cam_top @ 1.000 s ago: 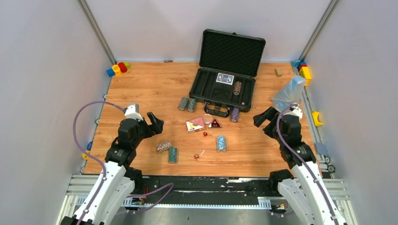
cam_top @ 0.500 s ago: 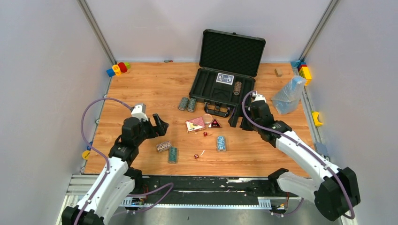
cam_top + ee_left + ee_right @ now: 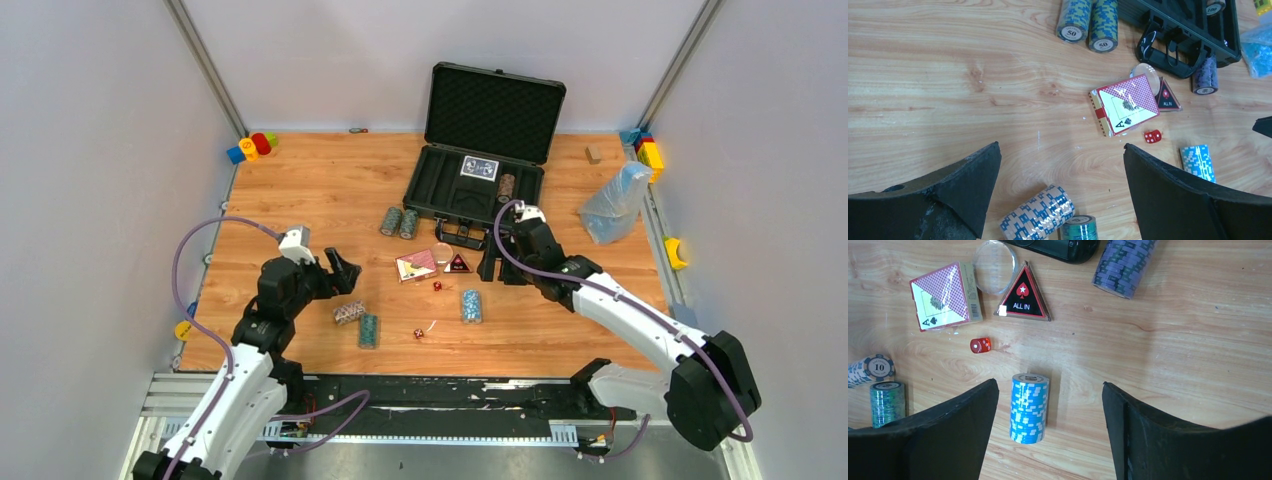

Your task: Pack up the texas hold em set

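Observation:
The black case (image 3: 470, 196) lies open at the back, with a blue card deck (image 3: 479, 168) and one chip roll (image 3: 506, 187) inside. Loose on the wood are two green rolls (image 3: 400, 222), a red deck (image 3: 416, 265), a triangular button (image 3: 458, 264), red dice (image 3: 437, 286), a blue roll (image 3: 471, 305), a beige roll (image 3: 349, 312) and a teal roll (image 3: 368, 330). My right gripper (image 3: 1049, 385) hangs open above the blue roll (image 3: 1029, 407), near a purple roll (image 3: 1124, 265). My left gripper (image 3: 1062, 146) is open above the beige roll (image 3: 1038, 215).
Colourful toy blocks (image 3: 252, 146) sit in the back left corner, and more blocks (image 3: 648, 150) in the back right. A clear plastic bag (image 3: 614, 200) lies right of the case. A clear disc (image 3: 994, 266) rests beside the button. Grey walls close three sides.
My right arm has swung from the right edge to the centre, in front of the case, and its jaws have narrowed a little. The left arm has edged slightly forward.

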`<state>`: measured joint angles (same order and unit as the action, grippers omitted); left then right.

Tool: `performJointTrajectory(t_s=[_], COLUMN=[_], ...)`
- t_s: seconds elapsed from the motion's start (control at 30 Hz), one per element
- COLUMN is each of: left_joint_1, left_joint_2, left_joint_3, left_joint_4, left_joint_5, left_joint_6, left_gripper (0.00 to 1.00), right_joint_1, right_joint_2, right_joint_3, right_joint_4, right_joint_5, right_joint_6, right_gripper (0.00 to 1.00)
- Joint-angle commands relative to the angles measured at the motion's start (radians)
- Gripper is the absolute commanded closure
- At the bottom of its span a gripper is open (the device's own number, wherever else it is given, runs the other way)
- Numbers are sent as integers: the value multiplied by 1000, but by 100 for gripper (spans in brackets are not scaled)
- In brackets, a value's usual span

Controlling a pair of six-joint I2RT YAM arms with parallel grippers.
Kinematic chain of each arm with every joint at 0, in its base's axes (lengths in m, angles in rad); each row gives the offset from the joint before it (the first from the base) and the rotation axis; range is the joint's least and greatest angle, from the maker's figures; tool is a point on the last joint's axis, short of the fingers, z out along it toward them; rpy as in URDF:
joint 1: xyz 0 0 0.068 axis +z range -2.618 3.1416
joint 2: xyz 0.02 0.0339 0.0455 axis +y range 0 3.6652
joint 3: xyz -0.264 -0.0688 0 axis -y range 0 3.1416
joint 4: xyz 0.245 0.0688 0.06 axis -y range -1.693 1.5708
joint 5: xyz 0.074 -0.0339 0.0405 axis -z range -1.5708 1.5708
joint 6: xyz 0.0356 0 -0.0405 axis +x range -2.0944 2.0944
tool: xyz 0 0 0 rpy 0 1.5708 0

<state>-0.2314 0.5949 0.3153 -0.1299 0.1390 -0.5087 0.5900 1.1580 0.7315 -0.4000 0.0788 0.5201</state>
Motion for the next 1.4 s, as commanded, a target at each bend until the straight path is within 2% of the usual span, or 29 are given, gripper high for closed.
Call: performJointTrajectory(t_s=[0.0,0.17,0.33,0.57,0.73,0.83,0.97,1.2,1.37], left_joint_1=[3,2,2,2,2,1,2,2,1], left_joint_2=[-20,-17,-18,-15,-14,-14,-12,-18,-26], left_joint_3=[-5,-4,-8,-5,-4,-5,-4,-3,-3], left_joint_4=[43,41,43,37,29,29,29,21,14], left_joint_5=[10,8,3,-8,-16,-17,-19,-24,-29], left_joint_6=[-15,-16,-19,-23,-27,-27,-27,-29,-30], left_gripper=[0,0,0,0,0,0,0,0,0], right_joint_1=[21,61,134,183,219,225,225,210,191], right_joint_2=[6,70,133,244,265,267,277,301,292], right_joint_3=[26,72,68,84,63,59,104,230,258], right_joint_4=[29,-16,-15,-31,-47,-45,-51,-74,-87], right_joint_5=[18,-59,-12,-7,5,7,26,107,128], right_joint_6=[35,63,143,163,198,198,175,113,89], right_gripper=[25,22,29,38,44,49,63,67,67])
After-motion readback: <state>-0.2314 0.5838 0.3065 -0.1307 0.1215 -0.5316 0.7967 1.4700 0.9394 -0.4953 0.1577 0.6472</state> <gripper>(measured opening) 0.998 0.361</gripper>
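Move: The light-blue chip stack lies about 5 cm back, 5 cm left and 7 cm below the right hand. Counted from the stack, the red die is some 5 cm ahead and 7 cm left, the ALL IN triangle about 9 cm ahead and 3 cm left, and the card box 9 cm ahead and 11 cm left. The left hand has the stack roughly 25 cm to its right, 8 cm back and 9 cm below. Back, down and left, the right hand sinks some 6 cm to the light-blue chip stack, its fingers tipping about 15 degrees steeper and narrowing from wide to under half open around it. It then reverses, rising about 3.5 cm and going some 4 cm forward and slightly left, ending just above the stack with the fingers a little narrower still and nothing held. ##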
